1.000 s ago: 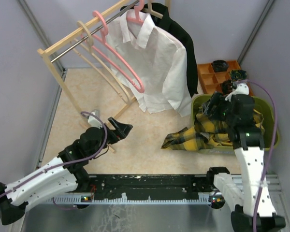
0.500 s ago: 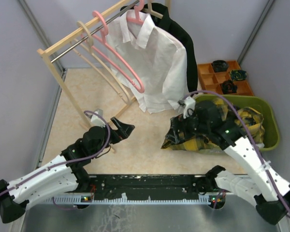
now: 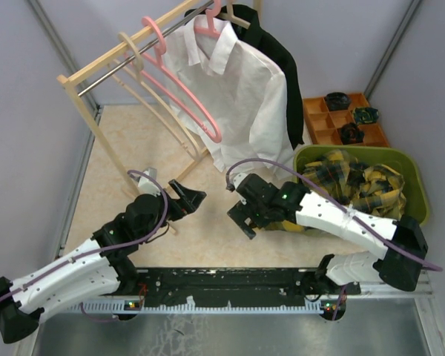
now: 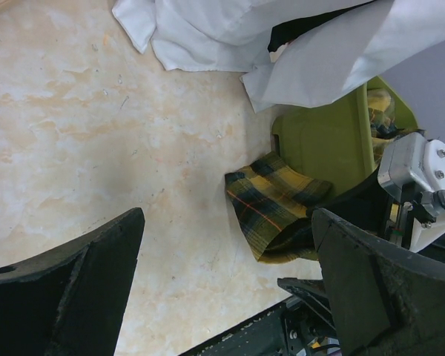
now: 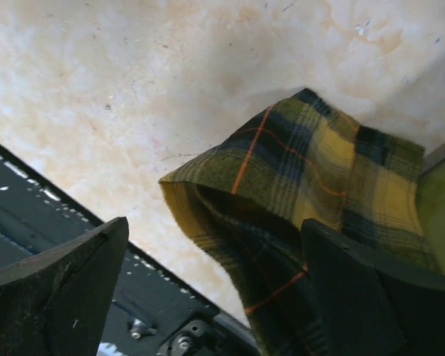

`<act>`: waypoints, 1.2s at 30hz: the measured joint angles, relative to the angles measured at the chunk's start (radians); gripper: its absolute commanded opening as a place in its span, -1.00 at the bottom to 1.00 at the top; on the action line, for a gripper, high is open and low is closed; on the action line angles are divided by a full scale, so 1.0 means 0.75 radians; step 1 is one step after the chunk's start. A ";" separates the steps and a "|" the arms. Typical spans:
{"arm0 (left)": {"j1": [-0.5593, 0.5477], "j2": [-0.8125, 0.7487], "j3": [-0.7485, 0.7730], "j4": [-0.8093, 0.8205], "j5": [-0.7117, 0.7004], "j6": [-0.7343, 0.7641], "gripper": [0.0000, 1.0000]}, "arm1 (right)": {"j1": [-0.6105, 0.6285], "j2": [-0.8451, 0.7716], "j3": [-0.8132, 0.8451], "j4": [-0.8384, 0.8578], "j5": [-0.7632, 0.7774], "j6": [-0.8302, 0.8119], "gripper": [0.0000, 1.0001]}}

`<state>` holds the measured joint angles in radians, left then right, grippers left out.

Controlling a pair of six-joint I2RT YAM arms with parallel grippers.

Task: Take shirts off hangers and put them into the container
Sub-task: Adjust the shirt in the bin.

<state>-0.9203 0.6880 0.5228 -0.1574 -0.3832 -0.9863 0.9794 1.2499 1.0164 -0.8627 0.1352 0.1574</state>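
Note:
A white shirt hangs on a pink hanger on the rack, with a black shirt behind it. An empty pink hanger and pale beige hangers hang to its left. The yellow-and-green plaid shirt lies in the olive-green container; a fold spills over its left wall onto the table. My right gripper is open low over the table at that fold, touching nothing. My left gripper is open and empty above bare tabletop.
The wooden rack with its metal bar fills the back left, one leg close to my left arm. An orange compartment tray with small dark items sits behind the container. The white shirt's hem hangs just above the table.
My right arm has swung left from over the container and come down beside the spilled plaid fold, its jaws widening. The left arm has stayed where it was.

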 measured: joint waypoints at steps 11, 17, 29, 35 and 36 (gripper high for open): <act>0.000 -0.010 0.000 -0.001 -0.003 0.000 0.99 | 0.026 0.006 -0.128 0.222 -0.002 -0.428 0.98; 0.000 -0.038 0.000 -0.014 -0.027 -0.001 0.99 | 0.027 -0.053 -0.160 0.213 -0.169 -0.637 0.98; 0.000 -0.041 -0.011 -0.008 -0.032 -0.004 0.99 | 0.027 0.029 -0.232 0.247 -0.012 -0.776 0.71; 0.000 -0.053 -0.025 -0.011 -0.027 -0.009 0.99 | 0.026 0.016 -0.290 0.401 0.207 -0.783 -0.70; 0.000 -0.061 -0.025 -0.011 -0.027 -0.011 0.99 | 0.026 -0.007 -0.291 0.430 0.261 -0.768 -0.70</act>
<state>-0.9203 0.6422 0.5037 -0.1658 -0.4038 -0.9943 0.9993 1.2446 0.7982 -0.5404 0.3309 -0.4187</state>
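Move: The plaid shirt's sleeve end, hanging out of the container onto the table, lies about 2 cm ahead of the right hand, 4 cm to its right and 7 cm below. The container's middle is some 30 cm to the right and 9 cm ahead; the white shirt's lower hem hangs roughly 15 cm straight ahead. From the left hand the sleeve end is about 20 cm right, 4 cm back and 14 cm lower. Right hand turns some 30 degrees counter-clockwise, sinks about 5 cm, pinches the plaid sleeve, then carries it forward. ##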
